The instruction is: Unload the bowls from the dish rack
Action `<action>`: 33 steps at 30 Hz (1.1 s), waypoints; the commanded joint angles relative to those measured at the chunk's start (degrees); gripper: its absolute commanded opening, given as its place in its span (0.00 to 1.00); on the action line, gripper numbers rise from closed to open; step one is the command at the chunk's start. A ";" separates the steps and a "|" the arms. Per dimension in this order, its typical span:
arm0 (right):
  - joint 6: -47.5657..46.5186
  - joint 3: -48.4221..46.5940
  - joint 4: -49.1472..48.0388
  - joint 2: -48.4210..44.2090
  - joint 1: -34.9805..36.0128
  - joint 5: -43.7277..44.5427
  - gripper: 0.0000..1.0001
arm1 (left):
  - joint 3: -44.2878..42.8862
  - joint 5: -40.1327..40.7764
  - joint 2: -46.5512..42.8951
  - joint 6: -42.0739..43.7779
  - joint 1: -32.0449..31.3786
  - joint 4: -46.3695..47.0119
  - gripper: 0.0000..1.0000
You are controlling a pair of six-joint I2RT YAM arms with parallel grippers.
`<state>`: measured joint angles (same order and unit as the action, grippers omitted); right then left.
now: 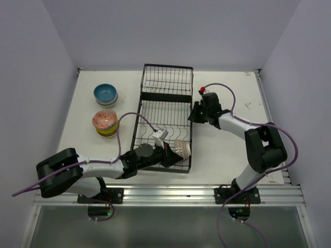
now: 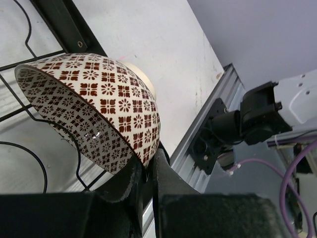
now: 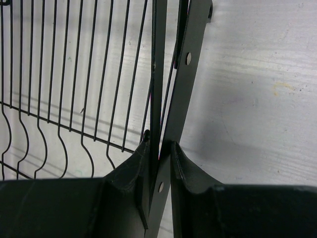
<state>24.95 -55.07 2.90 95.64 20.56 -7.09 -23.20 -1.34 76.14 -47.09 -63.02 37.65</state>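
A white bowl with a brown flower pattern (image 2: 99, 109) stands tilted on its edge at the near right corner of the black wire dish rack (image 1: 165, 96). My left gripper (image 2: 148, 171) is shut on this bowl's rim; from above the gripper (image 1: 173, 151) lies inside the rack's near end, by the bowl (image 1: 181, 149). My right gripper (image 3: 161, 148) is shut on the rack's right side rail (image 3: 184, 74), and in the top view it (image 1: 192, 112) sits at the middle of the rack's right edge. The rest of the rack holds no bowls.
Two stacks of bowls stand on the table to the left of the rack: one topped by a blue bowl (image 1: 105, 93), one topped by an orange patterned bowl (image 1: 104, 120). The aluminium rail (image 2: 208, 124) at the table's near edge runs in front of the held bowl.
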 commanded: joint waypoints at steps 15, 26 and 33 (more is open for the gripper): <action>-2.89 1.98 5.28 2.36 -2.45 4.72 0.00 | 6.15 18.30 -9.60 -16.01 0.36 16.58 0.00; -2.98 2.25 5.37 2.45 -2.45 4.90 0.00 | 3.16 22.00 -8.11 -19.88 0.18 9.99 0.00; -2.98 2.16 5.28 2.71 -2.36 4.81 0.00 | -2.19 19.29 -7.32 -13.58 0.36 11.13 0.00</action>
<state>23.86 -54.96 2.48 95.83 19.11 -5.67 -19.55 16.71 69.82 -65.30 -62.89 41.58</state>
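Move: The left hand already pinches the rim of the brown-and-white patterned bowl, whose middle is about 4 cm ahead of it and 4 cm to its right, roughly level. The rack's right side rail runs some 8 cm to that hand's right and 5 cm lower; the blue zigzag bowl topping the stack is roughly 15 cm ahead, 30 cm left and slightly lower. From the right hand, still gripping this rail, the patterned bowl is about 14 cm back and 4 cm left. Keeping its pinch on the rim, the left hand draws the patterned bowl away from the rack's right rail, forward and up about 4 cm each way and some 3 cm to the left, the last stretch quicker, while it turns about 20 degrees counter-clockwise and its fingertips tip upward. The right hand keeps hold of the side rail against this pull, yielding a half centimetre left and then going about 2 cm back to the right. ##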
